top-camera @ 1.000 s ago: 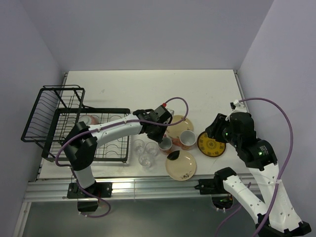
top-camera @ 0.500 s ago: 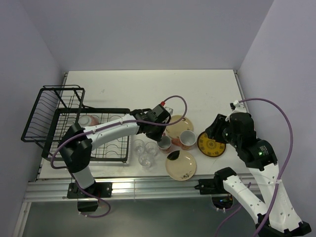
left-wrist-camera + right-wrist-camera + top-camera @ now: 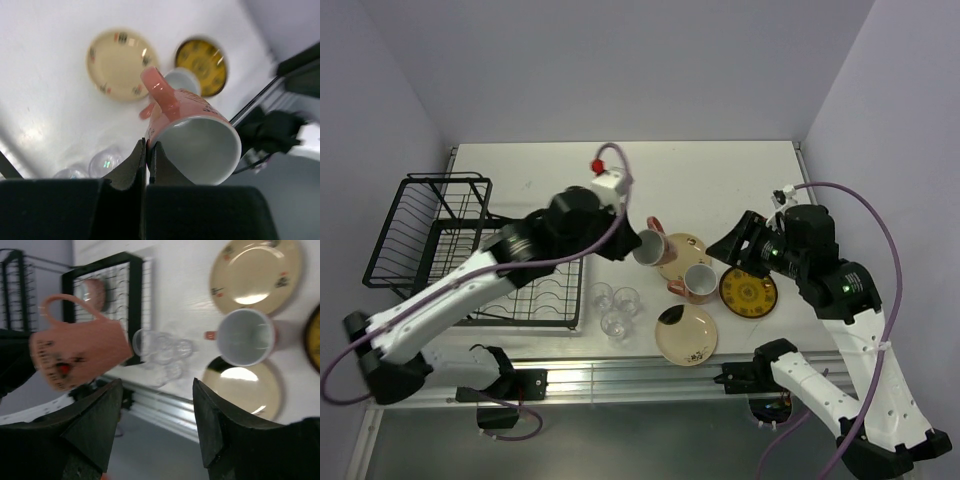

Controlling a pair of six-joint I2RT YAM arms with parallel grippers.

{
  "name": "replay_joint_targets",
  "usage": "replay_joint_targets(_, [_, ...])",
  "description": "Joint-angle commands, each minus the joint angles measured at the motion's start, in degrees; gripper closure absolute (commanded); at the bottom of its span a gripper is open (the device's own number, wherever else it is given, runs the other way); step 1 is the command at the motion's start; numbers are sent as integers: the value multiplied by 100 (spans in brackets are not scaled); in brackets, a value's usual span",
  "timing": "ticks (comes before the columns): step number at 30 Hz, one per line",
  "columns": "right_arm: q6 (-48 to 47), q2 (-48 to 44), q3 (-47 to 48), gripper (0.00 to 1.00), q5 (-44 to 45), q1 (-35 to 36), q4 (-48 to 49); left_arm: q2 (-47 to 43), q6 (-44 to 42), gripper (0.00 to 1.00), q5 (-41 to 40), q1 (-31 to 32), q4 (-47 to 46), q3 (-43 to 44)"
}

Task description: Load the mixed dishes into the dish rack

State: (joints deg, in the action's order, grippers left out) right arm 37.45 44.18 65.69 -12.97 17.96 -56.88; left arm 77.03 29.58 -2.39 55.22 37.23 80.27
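Observation:
My left gripper (image 3: 632, 246) is shut on the rim of a pink mug (image 3: 649, 246), held tilted in the air above the table; the wrist view shows the rim pinched between the fingers (image 3: 141, 156) and the mug (image 3: 192, 135) with its mouth towards the camera. A second pink mug (image 3: 698, 283) stands between two cream floral plates (image 3: 684, 250) (image 3: 688, 336). The yellow ornate plate (image 3: 748, 291) lies to their right, and three clear glasses (image 3: 614, 308) stand left of the near plate. My right gripper (image 3: 720, 250) hovers open and empty above the yellow plate. The black dish rack (image 3: 430, 240) sits at the left.
The near cream plate has a dark patch (image 3: 672, 314) on its rim. A pinkish dish (image 3: 94, 292) lies in the rack's flat base. The metal rail (image 3: 620, 380) runs along the table's near edge, and walls close in on the left and right.
My left arm has lifted the pink mug off the table, up and towards the back. The right gripper has opened wider and swung a little left.

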Motion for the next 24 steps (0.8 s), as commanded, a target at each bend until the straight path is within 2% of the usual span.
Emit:
replay_joint_targets(1, [1078, 46, 173, 34, -1224, -29, 782, -1292, -5, 100, -393, 15, -1322, -397])
replay_joint_targets(4, [1974, 29, -100, 26, -1778, -29, 1687, -1830, -119, 100, -736, 15, -1797, -687])
replay_joint_targets(5, [2507, 20, -361, 26, -2066, -20, 2420, -1954, -154, 100, -797, 15, -2086, -758])
replay_joint_targets(8, [3520, -24, -846, 24, -2385, -12, 3767, -2350, -190, 100, -1061, 15, -2518, -1092])
replay_joint_targets(9, [4141, 2, -1091, 23, -2455, 6, 4651, -2447, -207, 100, -1114, 15, -2850, -1266])
replay_joint_targets(10, [4391, 55, -1137, 21, -2430, 41, 4956, -2526, -216, 100, -1245, 15, -3019, -1346])
replay_joint_targets(15, [5236, 634, -813, 18, -1991, 559, 6238, -2790, -365, 100, -1579, 15, -3871, -1681])
replay_joint_targets(20, [5351, 1364, -373, 13, -1745, 1043, 6645, -2676, -498, 100, -1667, 15, -4364, -1611])
replay_joint_targets(24, [5439, 1453, -522, 12, -1603, 1131, 7066, -2772, -217, 100, -1940, 15, -4724, -1742])
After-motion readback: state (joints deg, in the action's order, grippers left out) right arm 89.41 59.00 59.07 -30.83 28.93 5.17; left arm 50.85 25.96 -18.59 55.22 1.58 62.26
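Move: The left gripper has the mug pinched by its rim, the mug's middle about 4 cm to the right of the fingers and 2 cm ahead. From the right gripper that mug lies roughly 14 cm left and 3 cm ahead, about level. The other mug stands on the table some 5 cm ahead, 5 cm left and 23 cm below the right gripper; the flowered plate is about 12 cm ahead, 9 cm left, 26 cm below. Keep the left pinch on the mug's rim and lift it fast, about 15 cm up and 8 cm left, swinging the fingers up from their downward slant to near level. Meanwhile bring the right gripper left, up and slightly forward towards the mug's base, rolling its left side up some 55 degrees until the fingers point level, and open them wider without touching yet. ##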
